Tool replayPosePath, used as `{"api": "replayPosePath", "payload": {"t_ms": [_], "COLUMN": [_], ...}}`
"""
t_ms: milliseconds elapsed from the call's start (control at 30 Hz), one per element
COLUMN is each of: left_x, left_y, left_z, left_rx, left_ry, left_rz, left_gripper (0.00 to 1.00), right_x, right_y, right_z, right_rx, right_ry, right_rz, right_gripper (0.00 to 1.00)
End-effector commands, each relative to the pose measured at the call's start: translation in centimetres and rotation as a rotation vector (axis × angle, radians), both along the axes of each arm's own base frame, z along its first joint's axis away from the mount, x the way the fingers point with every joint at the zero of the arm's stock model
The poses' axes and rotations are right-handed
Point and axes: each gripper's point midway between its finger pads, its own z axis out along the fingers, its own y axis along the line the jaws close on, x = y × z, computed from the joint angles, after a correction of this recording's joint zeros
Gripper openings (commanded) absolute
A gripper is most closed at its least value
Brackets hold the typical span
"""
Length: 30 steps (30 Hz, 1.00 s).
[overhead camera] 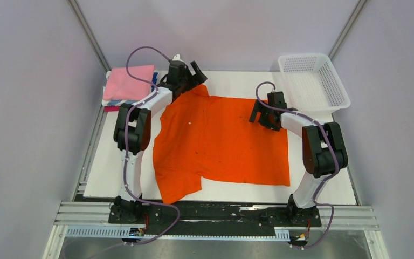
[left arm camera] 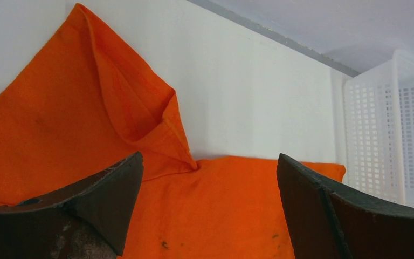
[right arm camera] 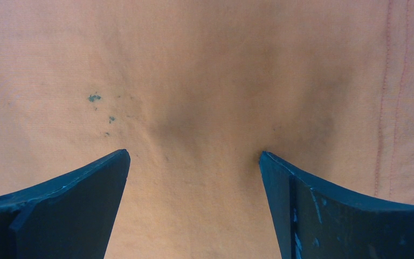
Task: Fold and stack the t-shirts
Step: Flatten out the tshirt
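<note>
A bright orange t-shirt with tiny dark specks lies spread flat in the middle of the table. My left gripper hovers open at the shirt's far left sleeve. In the left wrist view that sleeve stands up in a peaked fold, and nothing is between the open fingers. My right gripper is open over the shirt's far right edge. In the right wrist view its fingertips press down onto the cloth, which dimples between them. Folded pink, blue and magenta shirts are stacked at the far left corner.
A white plastic mesh basket stands at the far right corner and shows in the left wrist view too, as the basket to the right. Grey walls close the table on three sides. Bare white tabletop runs left of the shirt.
</note>
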Motion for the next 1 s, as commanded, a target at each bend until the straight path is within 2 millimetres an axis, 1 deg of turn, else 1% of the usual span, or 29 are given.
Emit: {"api": "replayPosePath", "payload": {"t_ms": [0,33,67,100,133,167,200,233,267,300,333,367,400,433,467,500,533,567,600,633,667,700,733,767,800,833,867,967], "left_x": [-0.1,-0.1,0.2,0.3,0.3,0.5,0.5,0.7,0.8,1.0,1.1,1.4,1.5,1.7,1.8,2.1,2.2,2.5,2.5,2.8,2.9,3.2,3.4,3.7,3.8,4.3,4.5,5.9], "left_y": [0.6,0.5,0.4,0.3,0.2,0.2,0.1,-0.1,-0.2,-0.6,-0.7,-1.0,-1.1,-1.3,-1.4,-1.7,-1.8,-2.0,-2.1,-2.2,-2.3,-2.4,-2.5,-2.6,-2.7,-3.0,-3.3,-4.1], "left_z": [-1.2,-1.8,-1.7,-2.4,-2.6,-3.2,-4.3,-4.1,-5.0,-4.8,-5.7,-5.4,-6.2,-6.0,-6.7,-6.4,-7.1,-6.7,-7.2,-6.9,-7.3,-6.9,-7.2,-6.9,-7.5,-6.6,-6.9,-6.0], "left_rx": [0.022,0.020,0.017,0.018,0.019,0.020,0.025,0.016,0.016,0.002,0.000,-0.011,-0.013,-0.022,-0.022,-0.031,-0.032,-0.041,-0.041,-0.049,-0.049,-0.058,-0.061,-0.069,-0.070,-0.087,-0.100,-0.144], "left_ry": [0.017,0.028,0.026,0.035,0.044,0.056,0.077,0.075,0.091,0.088,0.102,0.097,0.109,0.105,0.114,0.106,0.116,0.107,0.113,0.105,0.108,0.095,0.095,0.086,0.094,0.069,0.068,0.017], "left_rz": [0.027,0.026,0.026,0.023,0.024,0.024,0.023,0.019,0.018,0.009,0.006,0.000,-0.001,-0.002,-0.004,-0.010,-0.013,-0.019,-0.020,-0.020,-0.019,-0.020,-0.018,-0.018,-0.019,-0.023,-0.029,-0.040], "left_gripper": [1.00,1.00,1.00,1.00,1.00,1.00,1.00,1.00,1.00,1.00,1.00,1.00,1.00,1.00,1.00,1.00,1.00,1.00,1.00,1.00,1.00,1.00,1.00,1.00,1.00,1.00,1.00,1.00], "right_x": [-0.4,-0.4,-0.4,-0.4,-0.3,-0.3,-0.3,-0.3,-0.3,-0.3,-0.3,-0.3,-0.3,-0.3,-0.3,-0.3,-0.3,-0.3,-0.3,-0.3,-0.3,-0.3,-0.2,-0.2,-0.2,-0.2,-0.2,-0.2], "right_y": [0.0,0.0,-0.1,-0.1,-0.1,-0.1,-0.1,-0.2,-0.1,-0.1,-0.2,-0.2,-0.3,-0.4,-0.4,-0.4,-0.4,-0.4,-0.4,-0.5,-0.5,-0.5,-0.9,-1.0,-1.1,-1.1,-1.1,-1.1], "right_z": [-1.0,-1.0,-1.0,-1.0,-1.1,-1.2,-1.2,-1.3,-1.4,-1.4,-1.5,-1.5,-1.6,-1.7,-1.8,-1.9,-2.0,-2.1,-2.2,-2.3,-2.4,-2.4,-2.5,-2.6,-2.6,-2.7,-2.8,-3.0], "right_rx": [0.000,-0.003,-0.004,-0.005,-0.004,-0.006,-0.007,-0.008,-0.009,-0.010,-0.011,-0.015,-0.019,-0.023,-0.027,-0.030,-0.031,-0.032,-0.033,-0.034,-0.035,-0.035,-0.057,-0.065,-0.069,-0.070,-0.071,-0.069], "right_ry": [0.033,0.033,0.033,0.033,0.034,0.036,0.037,0.040,0.041,0.042,0.044,0.045,0.047,0.048,0.051,0.055,0.059,0.061,0.065,0.068,0.070,0.070,0.069,0.069,0.070,0.072,0.075,0.082], "right_rz": [0.003,0.003,0.002,0.002,0.003,0.002,0.003,0.003,0.003,0.005,0.004,0.004,0.003,0.003,0.003,0.004,0.006,0.006,0.008,0.007,0.008,0.009,-0.004,-0.009,-0.009,-0.009,-0.009,-0.007], "right_gripper": [1.00,1.00,1.00,1.00,1.00,1.00,1.00,1.00,1.00,1.00,1.00,1.00,1.00,1.00,1.00,1.00,1.00,1.00,1.00,1.00,1.00,1.00,1.00,1.00,1.00,1.00,1.00,1.00]}}
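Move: The shirt's far sleeve, folded over near its cuff, lies about 3 cm ahead and 3 cm left of my left hand, roughly 11 cm below. The notch where that sleeve meets the shirt's far edge is about 2 cm back and 4 cm right of the same hand; the folded pile stands some 30 cm left, about level with it. From my right hand, which rests on the shirt, the sleeve fold is some 18 cm ahead and 28 cm left. I drop my open left hand about 8 cm onto the sleeve, dipping the fingers a little, then sweep it low some 4 cm forward and a bit to the right, its lower left finger meeting the folded cloth. My right hand keeps its spread fingers on the shirt and, late on, eases it forward about a centimetre. ##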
